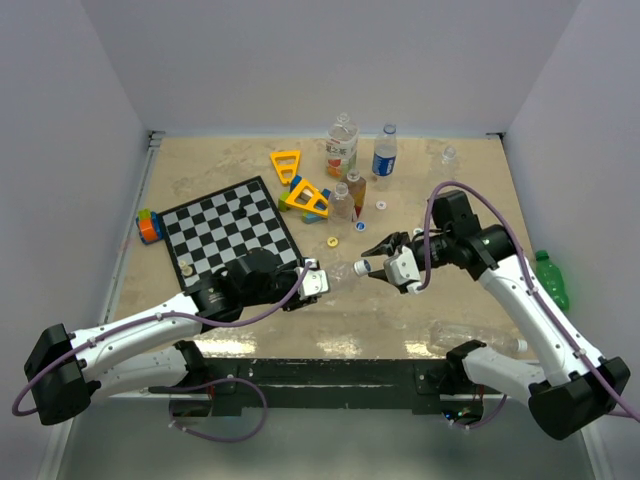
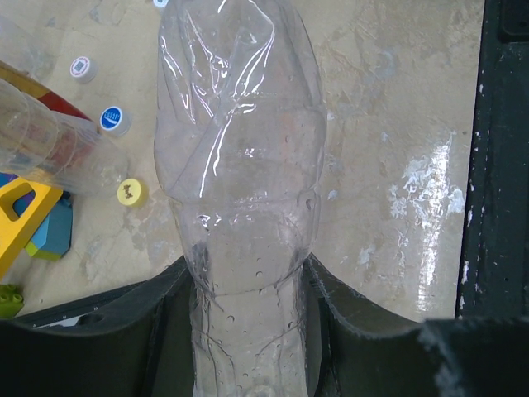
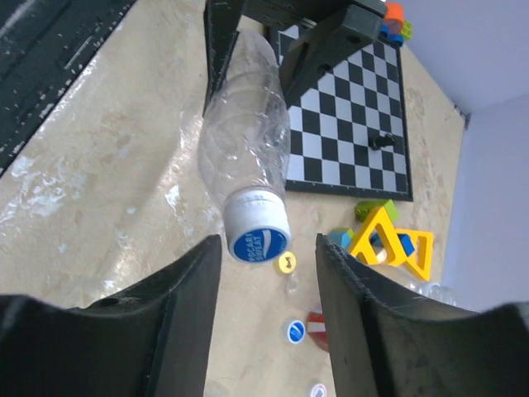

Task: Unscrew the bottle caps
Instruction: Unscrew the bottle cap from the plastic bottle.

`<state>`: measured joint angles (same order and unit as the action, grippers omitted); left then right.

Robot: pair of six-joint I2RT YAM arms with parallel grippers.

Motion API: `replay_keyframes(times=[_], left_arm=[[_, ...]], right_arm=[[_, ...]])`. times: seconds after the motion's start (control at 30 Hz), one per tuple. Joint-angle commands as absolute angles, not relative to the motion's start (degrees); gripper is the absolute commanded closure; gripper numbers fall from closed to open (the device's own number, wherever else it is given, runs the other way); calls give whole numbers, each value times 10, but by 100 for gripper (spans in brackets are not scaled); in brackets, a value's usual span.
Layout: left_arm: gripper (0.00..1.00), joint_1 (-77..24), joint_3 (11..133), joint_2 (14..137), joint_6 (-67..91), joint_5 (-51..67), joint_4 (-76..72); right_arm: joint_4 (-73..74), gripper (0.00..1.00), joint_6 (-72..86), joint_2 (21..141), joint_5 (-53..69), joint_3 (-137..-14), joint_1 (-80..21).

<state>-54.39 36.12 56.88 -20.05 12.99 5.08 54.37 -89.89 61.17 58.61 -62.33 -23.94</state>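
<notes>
A clear, unlabelled bottle [image 1: 335, 274] is held tilted above the table, cap end up, and my left gripper [image 2: 248, 331] is shut on its lower body. Dark fingers [image 2: 157, 327] press on both sides. In the left wrist view the bottle [image 2: 240, 165] runs straight away from the camera. Its cap [image 3: 258, 233] is white with a blue top and points toward my right gripper [image 3: 269, 277]. That gripper is open, one finger on each side of the cap with a gap at both. In the top view the cap [image 1: 362, 267] sits just ahead of the right gripper [image 1: 385, 256].
Loose yellow [image 1: 333, 242], blue [image 1: 360, 225] and white [image 1: 381, 207] caps lie mid-table. Labelled bottles [image 1: 342, 145] [image 1: 385, 152] stand at the back. A green bottle [image 1: 552, 280] lies on the right. A chessboard [image 1: 232, 230] and yellow triangular frames [image 1: 310, 198] sit to the left.
</notes>
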Motion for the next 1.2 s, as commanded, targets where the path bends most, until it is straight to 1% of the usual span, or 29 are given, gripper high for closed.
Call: replay_keyframes(times=[0.0,0.07,0.17,0.3,0.47,0.8,1.0,1.17], left_arm=[[100,-540,366,560,-191,130,60],[100,-540,366,559,-191,129,59],[100,-541,366,559,-191,127,59],[100,-540,366,558,-189,126,60],[100,-540,366,557,-189,126,61],[100,-540,366,555,-190,124,61],[100,-540,366,555,-189,124,61],[100,-540,366,555,-190,123,61]], right_arm=[[502,41,-833,586,567,-625,-229],[493,34,-806,581,561,-623,-229],[477,31,-754,571,559,-624,-228],[479,29,-730,551,565,-620,-217],[496,27,-702,534,540,-623,-204],[549,26,-691,497,539,-632,-156],[558,27,-657,500,553,-639,-143],[540,24,-593,513,580,-644,-139]])
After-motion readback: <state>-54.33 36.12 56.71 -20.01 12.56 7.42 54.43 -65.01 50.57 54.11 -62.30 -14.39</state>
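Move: The bottle cap sits about 2 cm to the left of my right hand's point and 1 cm below it, level front to back, between fingers that have just begun to open. From my left hand, which holds the bottle, it lies some 8 cm to the right, 3 cm ahead and 4 cm lower. On the table about 17 cm below my right hand, the yellow cap lies roughly 14 cm ahead and 8 cm left, the blue cap 18 cm straight ahead. Letting the cap go, I spread my right fingers from half open to about three-quarters and back off it, first mostly up about 3 cm, then some 5 cm to my right, while the wrist swings a good 20 degrees clockwise and lately tips a little as well. My left hand keeps its hold on the bottle, settling barely a centimetre. ##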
